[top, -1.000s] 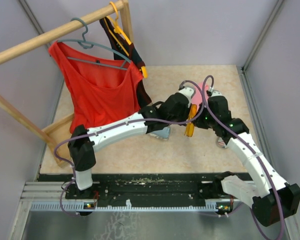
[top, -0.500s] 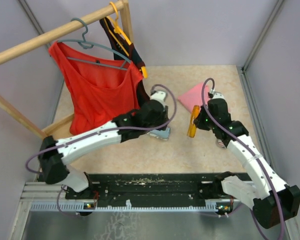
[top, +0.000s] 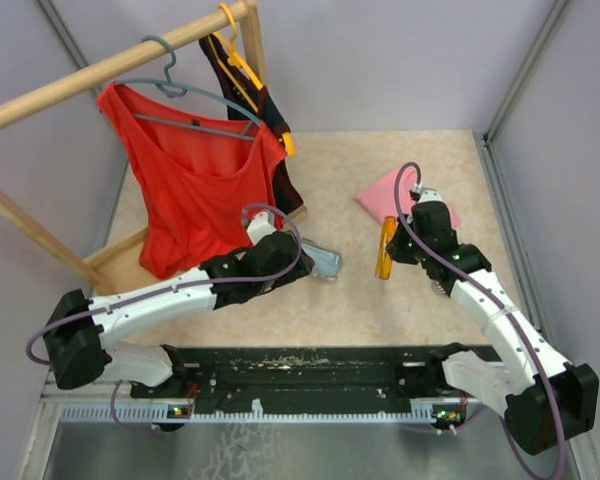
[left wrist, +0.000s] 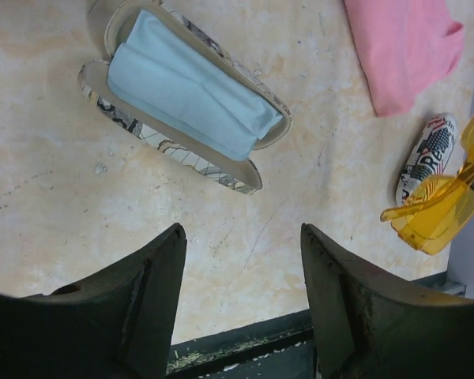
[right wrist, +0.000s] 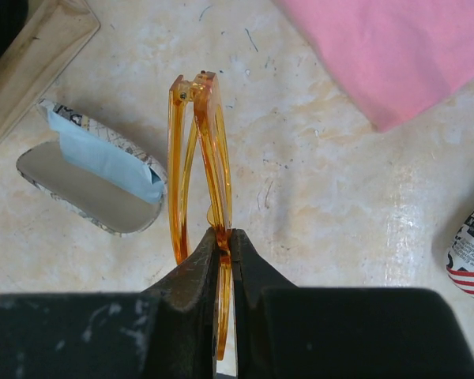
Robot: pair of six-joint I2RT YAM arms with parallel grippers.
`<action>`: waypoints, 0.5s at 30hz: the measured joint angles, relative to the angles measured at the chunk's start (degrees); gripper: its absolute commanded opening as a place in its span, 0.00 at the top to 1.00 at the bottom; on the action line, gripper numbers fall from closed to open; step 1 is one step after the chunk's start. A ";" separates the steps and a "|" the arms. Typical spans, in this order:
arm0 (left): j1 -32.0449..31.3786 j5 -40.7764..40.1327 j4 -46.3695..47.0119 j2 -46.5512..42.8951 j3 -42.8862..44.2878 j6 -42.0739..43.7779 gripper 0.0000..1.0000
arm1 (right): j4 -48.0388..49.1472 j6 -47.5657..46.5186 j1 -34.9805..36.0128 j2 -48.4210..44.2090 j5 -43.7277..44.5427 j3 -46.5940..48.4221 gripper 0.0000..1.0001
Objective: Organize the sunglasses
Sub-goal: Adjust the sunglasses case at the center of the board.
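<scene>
The sunglasses with orange-yellow lenses [right wrist: 199, 150] hang folded above the tabletop, pinched by their frame in my right gripper [right wrist: 223, 239], which is shut on them. In the top view they [top: 384, 250] are just left of that gripper [top: 398, 248]. They also show at the right edge of the left wrist view [left wrist: 442, 213]. My left gripper [left wrist: 242, 230] is open and holds nothing. It hovers over bare table just short of an open patterned glasses case [left wrist: 221, 162] that has a light-blue cloth [left wrist: 189, 87] lying in it.
A pink cloth [top: 385, 195] lies behind the right gripper. A closed flag-print case [left wrist: 426, 154] lies on the table right of the sunglasses. A wooden rack [top: 110, 65] with a red top [top: 195, 190] on a hanger fills the left side; its base board [top: 120, 260] lies on the table.
My left gripper has opened and its arm has drawn back left and nearer, away from the sunglasses. The right gripper keeps hold of them and has barely moved.
</scene>
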 measured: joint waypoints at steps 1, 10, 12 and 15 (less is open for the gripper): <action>0.00 -0.46 -0.61 0.44 0.11 -3.10 0.32 | 0.00 -0.15 0.00 -0.04 -0.04 -0.20 1.00; 0.00 -1.25 -2.36 7.98 0.13 -19.28 0.31 | 0.20 -1.11 0.00 -0.17 -0.94 -1.20 1.00; 0.00 -1.68 -2.23 9.62 0.13 -21.55 0.31 | 0.22 -1.38 0.00 -0.37 -1.05 -1.22 1.00; 0.00 -3.10 -1.62 11.17 0.13 -24.20 0.32 | 0.22 -1.68 0.00 -0.61 -1.07 -1.25 1.00</action>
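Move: My left hand is empty, and the open sunglasses case lies about 7 cm ahead of it, some 3 cm to its right and 10 cm below. The sunglasses are about 19 cm to this hand's right and 4 cm farther out, near its own height. The pink shirt lies on the board, some 25 cm to the right and 23 cm ahead. From my right hand the case lies some 16 cm to the left, 3 cm farther out and 11 cm below. I lower my left hand about 6 cm, almost straight down, towards the open case from its near side. As it sinks I swing the fingers some 20 degrees counter-clockwise and tip them down more steeply, keeping them wide open; they stop short of the case and are still above the board. ##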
